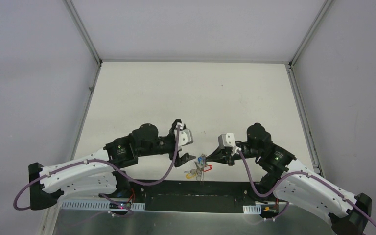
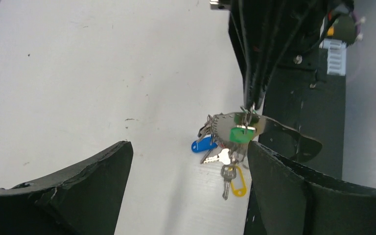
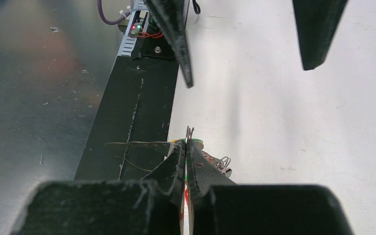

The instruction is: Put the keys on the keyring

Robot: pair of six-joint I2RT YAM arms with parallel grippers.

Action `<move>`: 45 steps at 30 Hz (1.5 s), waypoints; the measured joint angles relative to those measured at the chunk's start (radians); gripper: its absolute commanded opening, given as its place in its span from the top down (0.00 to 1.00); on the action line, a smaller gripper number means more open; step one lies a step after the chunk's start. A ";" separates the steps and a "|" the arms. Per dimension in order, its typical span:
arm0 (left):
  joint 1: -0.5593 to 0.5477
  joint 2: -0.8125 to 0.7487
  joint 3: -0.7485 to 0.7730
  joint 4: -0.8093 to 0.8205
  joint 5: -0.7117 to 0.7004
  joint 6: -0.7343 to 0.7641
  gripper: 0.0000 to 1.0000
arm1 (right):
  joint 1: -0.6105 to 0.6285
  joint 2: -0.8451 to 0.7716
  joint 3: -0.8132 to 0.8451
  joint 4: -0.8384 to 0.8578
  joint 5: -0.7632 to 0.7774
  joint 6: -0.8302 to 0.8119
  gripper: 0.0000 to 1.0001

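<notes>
The keyring is a thin grey wire loop held above the near table edge. My right gripper is shut on its wire, which pokes out above the fingertips. A bunch of keys hangs below the pinch: the green tag, the blue tag, a silver key and a yellow-tagged key. In the top view the bunch hangs between both grippers. My left gripper is open wide, holding nothing, its fingers short of the bunch and apart from it.
A black strip runs along the table's near edge under the ring, with bare metal beyond it. A red tag also hangs in the bunch. The white tabletop stretches away behind the grippers.
</notes>
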 measured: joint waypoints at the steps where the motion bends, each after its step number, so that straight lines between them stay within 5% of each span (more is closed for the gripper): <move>1: 0.039 -0.002 -0.002 0.008 0.034 -0.028 0.12 | 0.000 -0.002 0.000 0.000 0.001 0.000 1.00; 8: 0.241 -0.007 -0.137 0.248 0.374 -0.262 0.25 | 0.000 -0.005 0.000 0.000 0.007 0.002 1.00; 14: 0.259 0.042 -0.237 0.444 0.563 -0.373 0.42 | 0.000 -0.005 0.000 0.000 0.008 0.008 1.00; 19: 0.259 0.057 -0.249 0.547 0.609 -0.394 0.53 | 0.000 -0.005 0.000 0.000 0.008 0.008 1.00; 45: 0.256 0.215 -0.247 0.667 0.690 -0.391 0.83 | 0.000 -0.003 0.000 0.001 0.011 0.008 1.00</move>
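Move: The split ring that my right hand holds up is about 4 cm to the right of my left hand, 3 cm back and 3 cm below; it sticks out some 1 cm left of my right hand and 1 cm above it. From my left hand, the green tag hangs 3 cm back, 4 cm right and 5 cm below. The yellow tag hangs lower, roughly 4 cm back, 1 cm left and 12 cm below, and the red tag about 4 cm back, 6 cm right and 8 cm below. After a brief nudge forward, I bring my left hand back, down and to the right onto the split ring, about 5 cm overall, dipping, rising a little, then settling lower. I roll the wrist forward-side down and swing it clockwise, some 30 degrees in all, while narrowing the wide-open fingers to a small gap astride the ring. My right fingers stay shut and hold the ring still. ##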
